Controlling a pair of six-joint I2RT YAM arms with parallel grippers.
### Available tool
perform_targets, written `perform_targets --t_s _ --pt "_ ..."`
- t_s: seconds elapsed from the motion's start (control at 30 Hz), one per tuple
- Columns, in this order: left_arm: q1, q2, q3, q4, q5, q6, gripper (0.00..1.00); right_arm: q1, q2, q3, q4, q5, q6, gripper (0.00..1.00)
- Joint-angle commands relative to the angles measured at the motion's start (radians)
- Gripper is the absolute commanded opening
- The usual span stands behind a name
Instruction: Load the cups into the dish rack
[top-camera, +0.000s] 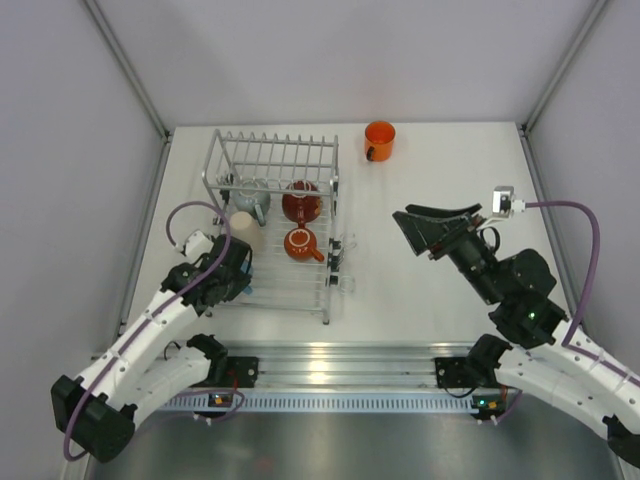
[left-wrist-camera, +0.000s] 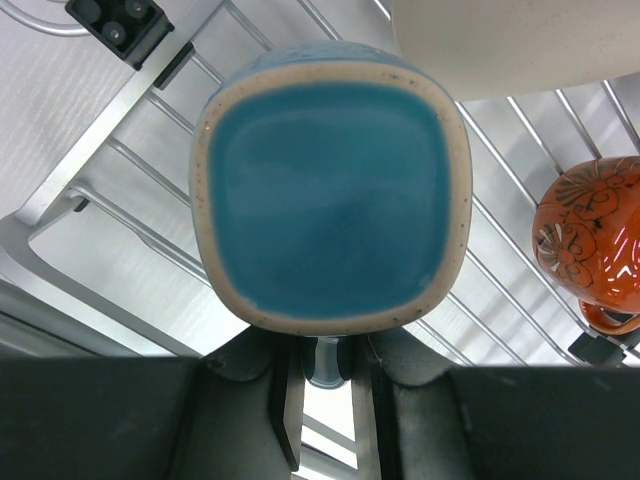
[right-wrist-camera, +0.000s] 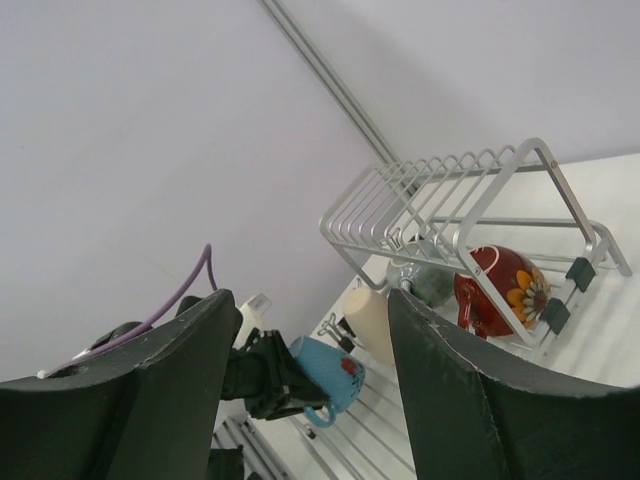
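My left gripper (left-wrist-camera: 325, 352) is shut on the handle of the light blue cup (left-wrist-camera: 335, 195), holding it upside down, base toward the camera, just above the near left part of the dish rack (top-camera: 272, 160). In the right wrist view the blue cup (right-wrist-camera: 335, 372) hangs from that gripper beside a beige cup (right-wrist-camera: 368, 322). A grey cup (top-camera: 250, 198), a red cup (top-camera: 301, 202), a dark red-orange cup (top-camera: 300, 243) and the beige cup (top-camera: 243, 228) lie in the rack. A bright orange cup (top-camera: 379, 140) stands on the table, far right of the rack. My right gripper (top-camera: 415, 228) hovers open and empty right of the rack.
The rack's upright tines (right-wrist-camera: 430, 180) and raised frame stand at its far end. Black clips (top-camera: 337, 262) sit on the rack's right edge. Grey walls close in the white table (top-camera: 440, 290) on three sides. A metal rail (top-camera: 330, 370) runs along the near edge.
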Motion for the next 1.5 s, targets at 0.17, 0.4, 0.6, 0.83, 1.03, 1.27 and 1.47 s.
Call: perform_targets --t_s 0.17,0.4,0.6,0.83,1.03,1.27,1.47 --pt "-0.009 -0.002 0.006 0.038 -0.002 0.009 0.15 -0.002 -0.037 0.018 -0.006 0.027 -0.029 0.64" --pt "-0.009 0.002 -0.002 0.036 0.001 0.007 0.22 -0.002 -0.059 0.016 -0.024 0.041 -0.037 0.64" --pt "-0.009 0.006 -0.011 0.038 0.001 0.01 0.33 -0.002 -0.08 0.016 -0.039 0.054 -0.042 0.64" --pt "-0.011 0.002 -0.016 0.039 0.003 0.006 0.4 -0.002 -0.098 0.013 -0.053 0.066 -0.046 0.64" --pt "-0.011 -0.006 0.001 0.036 0.013 0.001 0.45 -0.003 -0.112 0.013 -0.071 0.078 -0.054 0.65" --pt "-0.009 -0.046 0.073 0.038 0.027 0.018 0.68 -0.003 -0.102 0.021 -0.101 0.089 -0.057 0.65" --pt "-0.009 -0.081 0.128 0.038 0.049 0.027 0.79 -0.002 -0.066 0.033 -0.111 0.103 -0.054 0.65"
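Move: The left hand still has the blue cup's handle between its fingertips; the upside-down cup body sits about 4 cm ahead and 3 cm to its left, at fingertip height. The beige cup is some 11 cm straight ahead, the small orange cup about 8 cm ahead and 13 cm to the right, and the dark red cup roughly 17 cm ahead and 13 cm right. From the right hand, the blue cup lies some 35 cm left, 4 cm ahead and 27 cm below. The left fingertips let go of the blue cup's handle: the hand first stays put over the rack, then the fingers spread from nearly shut to about three-quarters open. Only near the end does it draw up off the cup, about 4 cm, easing slightly right, the fingertips tilting up a few degrees. The empty right hand drifts some 3 cm to its right, away from the rack. ##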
